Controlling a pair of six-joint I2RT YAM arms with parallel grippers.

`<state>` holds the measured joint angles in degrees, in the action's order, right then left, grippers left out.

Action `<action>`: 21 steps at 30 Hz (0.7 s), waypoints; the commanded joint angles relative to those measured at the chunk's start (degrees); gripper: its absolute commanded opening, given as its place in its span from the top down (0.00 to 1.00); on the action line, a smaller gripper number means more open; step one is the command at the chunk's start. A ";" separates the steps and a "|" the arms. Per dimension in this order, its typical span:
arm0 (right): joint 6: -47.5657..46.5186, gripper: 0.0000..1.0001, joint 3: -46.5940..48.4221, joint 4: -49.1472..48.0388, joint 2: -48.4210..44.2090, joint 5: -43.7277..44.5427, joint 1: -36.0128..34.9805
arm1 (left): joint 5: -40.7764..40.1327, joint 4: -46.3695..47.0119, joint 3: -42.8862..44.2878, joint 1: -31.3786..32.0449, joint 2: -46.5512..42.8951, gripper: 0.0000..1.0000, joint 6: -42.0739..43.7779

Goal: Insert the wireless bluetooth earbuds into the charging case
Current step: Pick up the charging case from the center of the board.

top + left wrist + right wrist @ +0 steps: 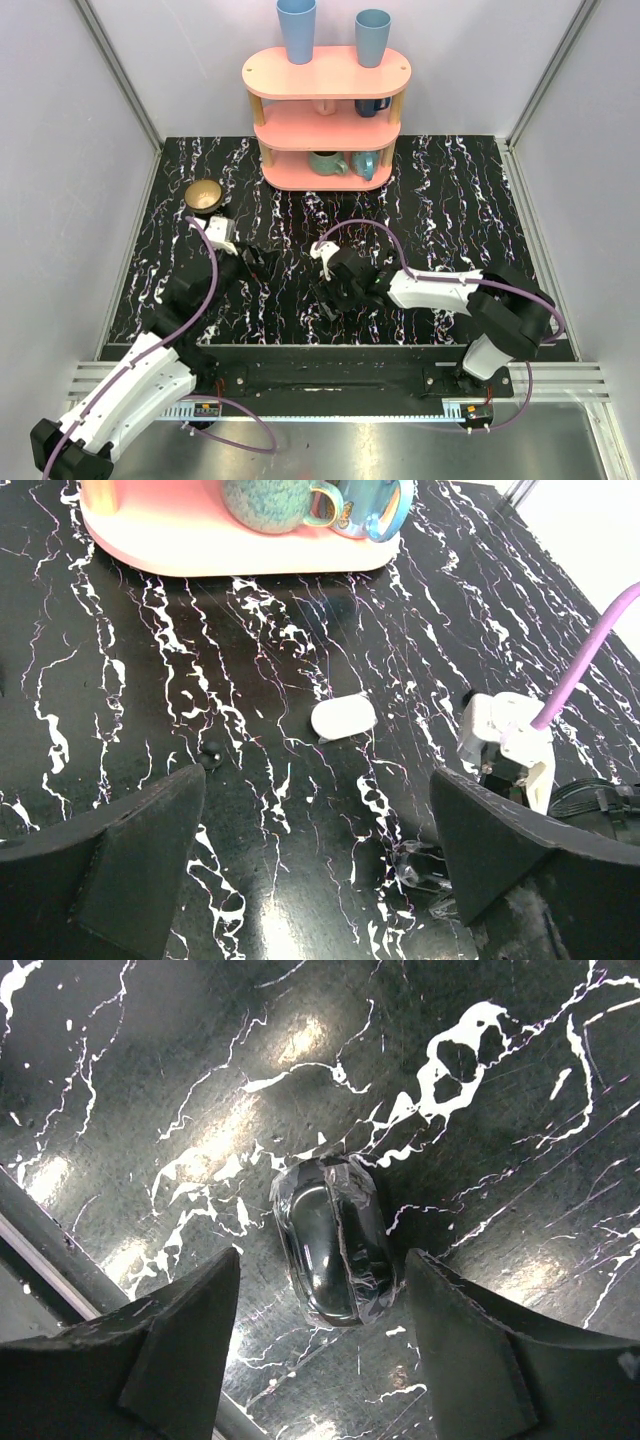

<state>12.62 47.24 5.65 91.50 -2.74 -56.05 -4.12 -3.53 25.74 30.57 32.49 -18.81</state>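
Observation:
The charging case (343, 718), a small white oval, lies flat on the black marble table, ahead of my left gripper (315, 810). That gripper is open with only bare table between its fingers. A tiny dark round piece (210, 755) sits by its left fingertip. I cannot tell the earbuds from the white veins. My right gripper (322, 1280) is open, low over the table. A glossy black oval thing wrapped in clear film (335, 1245) lies just past its fingertips, untouched. From above, the left gripper (255, 262) and right gripper (325, 295) are close together mid-table.
A pink three-tier shelf (326, 110) with mugs and two blue cups stands at the back. A gold-brown bowl (205, 195) sits back left. The right wrist's white camera block (505, 735) with its purple cable is close to my left gripper's right finger. A metal rail (40, 1230) borders the near edge.

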 commanded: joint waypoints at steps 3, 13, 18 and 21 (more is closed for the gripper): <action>-1.28 0.29 1.45 -0.82 1.39 -1.30 -0.90 | -1.42 2.12 0.02 -0.33 -2.43 0.01 -0.17; -1.72 0.37 0.83 0.68 2.10 -0.77 -1.25 | -2.29 2.82 -0.95 -0.25 -4.89 0.01 -1.58; -1.72 0.48 0.13 1.12 2.01 1.07 -1.34 | -2.56 3.27 -2.09 -0.33 -6.56 0.01 -2.55; -1.64 0.55 -0.05 1.03 1.84 1.34 -1.34 | -2.12 4.58 -2.27 -0.33 -6.91 0.01 -2.29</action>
<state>11.31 47.24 6.33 93.32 -2.50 -56.73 -5.26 -2.96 23.75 30.55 26.35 -20.60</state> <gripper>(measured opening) 0.505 0.988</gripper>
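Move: The black charging case lies right under the right hand, about 2 cm down between its fingers. The white case stands about 12 cm ahead and 2 cm left; one black earbud is 11 cm ahead and 11 cm left, the other 10 cm ahead and 13 cm right. From the left hand, the black charging case is some 14 cm right, 6 cm back and 18 cm below. Right hand sinks about 1 cm over the black charging case, its fingers closing part-way onto the case's sides. ##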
